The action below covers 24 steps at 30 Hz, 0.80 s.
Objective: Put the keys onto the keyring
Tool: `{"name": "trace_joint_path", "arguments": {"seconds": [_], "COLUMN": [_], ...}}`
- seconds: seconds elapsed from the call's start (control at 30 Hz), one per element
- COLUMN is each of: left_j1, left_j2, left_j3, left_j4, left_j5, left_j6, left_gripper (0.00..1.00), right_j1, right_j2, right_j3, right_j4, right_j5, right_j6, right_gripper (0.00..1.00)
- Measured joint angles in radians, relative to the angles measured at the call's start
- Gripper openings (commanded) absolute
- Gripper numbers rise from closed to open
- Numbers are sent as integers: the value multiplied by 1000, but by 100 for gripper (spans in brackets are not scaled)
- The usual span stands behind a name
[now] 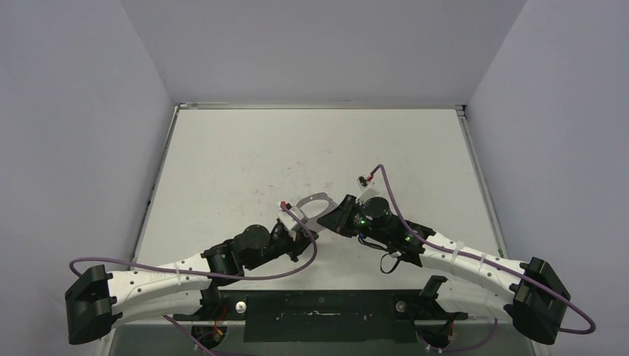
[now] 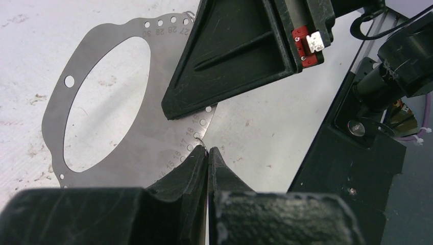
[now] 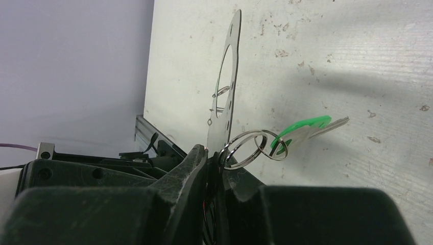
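The keyring [image 2: 127, 153] is a thin pale-grey metal plate with an oval opening and small numbered holes along its rim. It hovers over the table between both grippers [image 1: 315, 202]. My right gripper [image 3: 213, 150] is shut on the keyring's [image 3: 230, 76] lower edge and holds it edge-on. A silver split ring [image 3: 245, 148] hangs right beside these jaws and carries the green key [image 3: 301, 127]. My left gripper [image 2: 208, 149] is shut at the plate's rim by holes 17 and 18. A fine wire curl pokes from its tips. The blue key is out of view.
A second small wire ring [image 3: 220, 92] sits in a hole higher on the plate. The right gripper's finger [image 2: 230, 61] lies over the plate's upper right. A raised rail [image 1: 475, 170] borders the white table [image 1: 245, 156], grey walls beyond. Purple cables [image 1: 393, 200] loop over both arms.
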<state>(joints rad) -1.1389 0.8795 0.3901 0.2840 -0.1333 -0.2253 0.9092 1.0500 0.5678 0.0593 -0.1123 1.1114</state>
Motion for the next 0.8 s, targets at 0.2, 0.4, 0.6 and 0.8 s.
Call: {"name": "trace_joint_path", "arguments": {"seconds": [0.2, 0.4, 0.6, 0.8], "left_j1": [6, 9, 13, 16], "left_j2": [-10, -41, -51, -57], "left_j3": [26, 27, 27, 27], "left_j4": [-80, -149, -152, -162], "left_j5": [8, 11, 9, 21], "left_j6": [-2, -4, -8, 63], "left_gripper": [17, 26, 38, 47], "right_j1": [0, 0, 1, 1], "right_j2": [0, 0, 0, 0], "right_j3": [0, 0, 0, 0], "right_j4": [-1, -1, -2, -3], "right_j5": [-1, 0, -6, -8], "right_j6": [-1, -1, -1, -1], "right_gripper": [3, 3, 3, 4]}}
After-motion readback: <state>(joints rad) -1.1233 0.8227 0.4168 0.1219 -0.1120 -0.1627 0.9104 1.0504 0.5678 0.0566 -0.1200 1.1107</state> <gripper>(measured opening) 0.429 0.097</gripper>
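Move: The small wire ring, threaded through a hole in the grey plate's edge, is at the left fingertips, about 0 to 1 cm ahead, level sideways. The plate's middle lies some 6 cm ahead and 1 cm left of the left hand, at about its height. The ring lies roughly 3 cm back and 1 cm left of the right hand. The green key hangs some 5 cm below the right hand, about 1 cm ahead and 1 cm left. The small wire ring is let go: the left fingers, shut on it at first, open to a bit under half while the left hand backs off about 1.5 cm to the left and sinks just under 1 cm, rolling some 5 degrees. The right hand stays in place and keeps its pinch on the plate. ##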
